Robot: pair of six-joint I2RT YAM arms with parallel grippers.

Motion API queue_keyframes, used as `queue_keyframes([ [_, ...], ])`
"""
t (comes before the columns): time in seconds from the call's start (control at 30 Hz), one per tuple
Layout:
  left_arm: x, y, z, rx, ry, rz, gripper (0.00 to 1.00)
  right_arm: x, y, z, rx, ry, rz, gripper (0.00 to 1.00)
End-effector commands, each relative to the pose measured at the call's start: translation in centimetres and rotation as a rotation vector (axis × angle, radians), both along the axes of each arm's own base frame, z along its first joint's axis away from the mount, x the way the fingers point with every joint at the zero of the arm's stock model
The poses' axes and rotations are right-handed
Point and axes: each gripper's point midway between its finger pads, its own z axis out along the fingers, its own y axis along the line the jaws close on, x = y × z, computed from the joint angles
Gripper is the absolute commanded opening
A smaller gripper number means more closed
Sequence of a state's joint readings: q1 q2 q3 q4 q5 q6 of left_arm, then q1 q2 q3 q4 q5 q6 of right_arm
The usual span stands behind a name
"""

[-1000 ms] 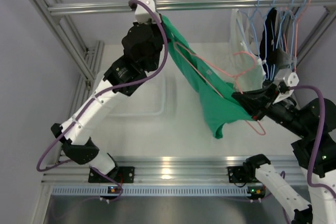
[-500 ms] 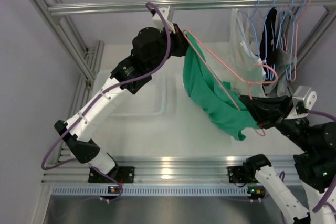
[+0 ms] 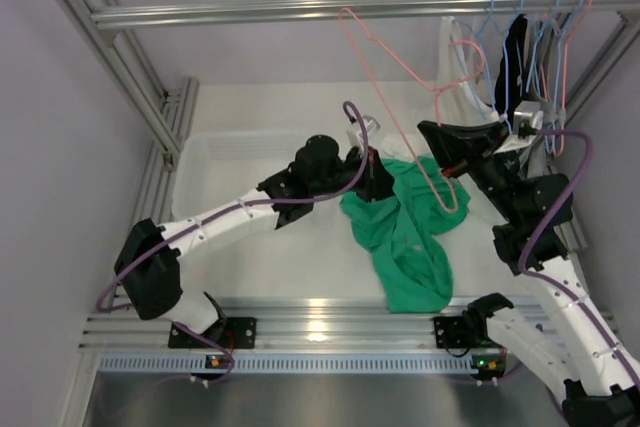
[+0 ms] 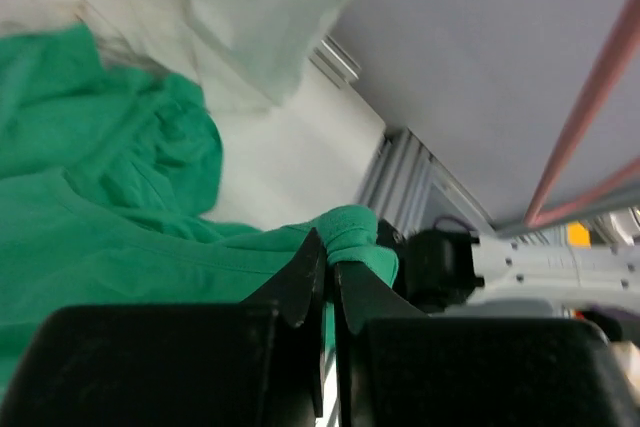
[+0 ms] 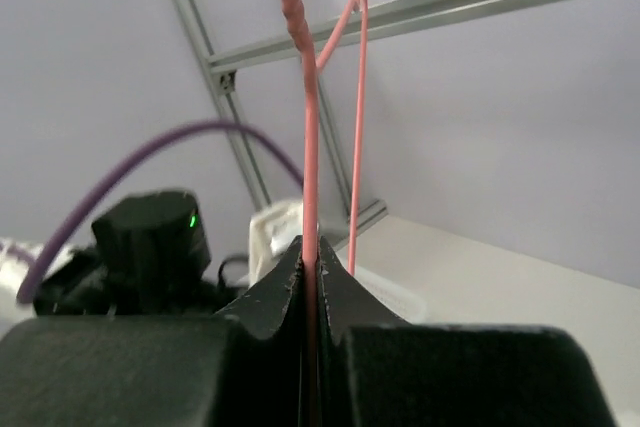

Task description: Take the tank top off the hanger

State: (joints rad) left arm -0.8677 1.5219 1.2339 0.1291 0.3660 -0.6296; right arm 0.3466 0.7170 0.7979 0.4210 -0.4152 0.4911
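Note:
The green tank top (image 3: 405,232) lies crumpled on the white table, off the hanger; it also fills the left of the left wrist view (image 4: 110,237). My left gripper (image 3: 378,177) is shut on a fold of its edge (image 4: 350,230), well above the table. The pink wire hanger (image 3: 385,72) is bare and tilted, raised toward the top rail. My right gripper (image 3: 432,139) is shut on its wire (image 5: 310,147); one hanger arm still hangs down over the shirt (image 3: 440,192).
A clear plastic bin (image 3: 240,182) sits on the table's left under my left arm. Several hangers with garments (image 3: 520,57) hang on the rail (image 3: 300,12) at the upper right. Aluminium frame posts (image 3: 100,57) stand at the left.
My left gripper has dropped from near the rail toward the table, pulling the tank top down off the hanger. My right gripper has moved the now bare hanger toward the rail.

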Motion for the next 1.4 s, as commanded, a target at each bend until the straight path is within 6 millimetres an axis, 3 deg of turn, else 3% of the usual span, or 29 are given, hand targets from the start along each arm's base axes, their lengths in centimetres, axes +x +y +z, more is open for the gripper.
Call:
queue_keyframes([
  [0.0,-3.9,-0.3,3.7,-0.204,-0.137,-0.158,0.0,-2.3,-3.2,9.6,0.203,-0.227,-0.13,0.0],
  [0.07,-4.4,-0.8,-1.5,-0.155,-0.058,-0.189,0.0,-1.8,-3.0,9.8,0.189,-0.22,-0.156,0.0],
  [0.1,-3.8,-0.8,-3.2,-0.121,-0.035,-0.152,0.0,-1.2,-3.1,9.7,0.146,-0.203,-0.188,0.0],
  [0.17,-2.7,-0.5,-7.0,-0.009,0.002,-0.076,0.0,0.2,-2.7,7.6,0.005,-0.018,-0.22,0.0],
  [0.2,-1.8,0.2,-9.6,0.088,0.029,0.003,0.0,0.2,-3.6,7.8,-0.023,0.028,-0.264,0.0],
  [0.23,-1.6,0.5,-10.6,0.135,0.022,0.029,0.11,0.6,-3.7,4.3,-0.1,0.152,-0.279,0.0],
  [0.27,-1.8,0.6,-11.4,0.186,-0.017,0.034,0.19,-0.3,-4.3,3.8,-0.111,0.168,-0.29,0.0],
  [0.3,-1.5,1.0,-12.0,0.223,-0.035,0.07,0.37,-0.6,-5.0,3.0,-0.119,0.202,-0.318,0.0],
  [0.33,-1.8,1.4,-12.7,0.257,-0.035,0.071,0.5,-0.9,-5.4,0.8,-0.172,0.28,-0.328,0.0],
  [0.37,-2.1,1.9,-12.6,0.268,-0.048,0.078,0.65,-1.4,-5.8,0.2,-0.192,0.303,-0.338,0.0],
  [0.4,-1.9,2.4,-12.7,0.283,-0.05,0.098,0.92,-1.7,-6.1,-0.1,-0.211,0.321,-0.345,0.0],
  [0.43,-1.2,3.1,-12.5,0.303,-0.062,0.15,0.99,-1.9,-6.2,-0.7,-0.232,0.342,-0.345,0.0],
  [0.53,0.1,7.2,-12.1,0.444,-0.086,0.308,0.99,-1.9,-5.8,-3.0,-0.3,0.422,-0.323,0.0],
  [0.63,1.9,10.7,-9.4,0.524,-0.185,0.454,0.99,-1.2,-5.9,-4.0,-0.309,0.46,-0.345,0.0],
  [0.67,2.8,13.1,-9.1,0.606,-0.221,0.549,0.99,-0.5,-5.9,-4.3,-0.311,0.477,-0.36,0.0],
  [0.77,3.1,15.0,-6.6,0.626,-0.27,0.608,0.99,1.7,-6.3,-3.7,-0.285,0.474,-0.433,0.0],
  [0.8,2.9,15.1,-6.0,0.609,-0.274,0.608,0.99,2.6,-6.4,-2.5,-0.254,0.437,-0.461,0.0],
  [0.87,2.4,15.6,-5.3,0.579,-0.279,0.61,0.99,4.8,-6.2,-2.2,-0.281,0.433,-0.503,0.0],
  [0.9,2.4,15.9,-5.2,0.578,-0.281,0.618,0.99,5.3,-6.1,-0.7,-0.266,0.41,-0.505,0.0],
  [1.03,1.7,16.5,-5.5,0.569,-0.274,0.611,0.99,8.3,-4.8,1.2,-0.265,0.391,-0.513,0.0],
  [1.1,1.1,16.2,-6.6,0.577,-0.263,0.565,0.99,8.7,-4.8,2.7,-0.252,0.37,-0.522,0.0],
  [1.3,0.4,15.7,-9.1,0.625,-0.245,0.497,0.99,10.7,-3.9,3.7,-0.262,0.364,-0.525,0.0],
  [1.37,0.3,15.3,-9.6,0.628,-0.234,0.47,0.99,12.4,-3.3,2.9,-0.297,0.379,-0.533,0.0],
])
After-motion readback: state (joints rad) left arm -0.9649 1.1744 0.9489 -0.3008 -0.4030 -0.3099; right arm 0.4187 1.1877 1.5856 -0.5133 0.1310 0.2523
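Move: The left hand still pinches a piece of the tank top, whose main heap lies on the table about 9 cm ahead of it, 9 cm to its right and 27 cm below; the white basket is roughly 28 cm ahead and 36 cm left. The right hand holds the bare pink hanger; its stretch of rail is some 21 cm ahead, 3 cm right and 13 cm up, the white garment 20 cm ahead and 8 cm right at about hand height. The left fingers let go of the tank top low over its heap after sinking some 14 cm, open wide, then back off about 16 cm left, first rising, then dipping, while tipping down. The right keeps its pinch on the hanger, bobs up and to the right, sinks below its start, then swings forward about 13 cm and up towards the rail, turning clockwise roughly 30 degrees. ##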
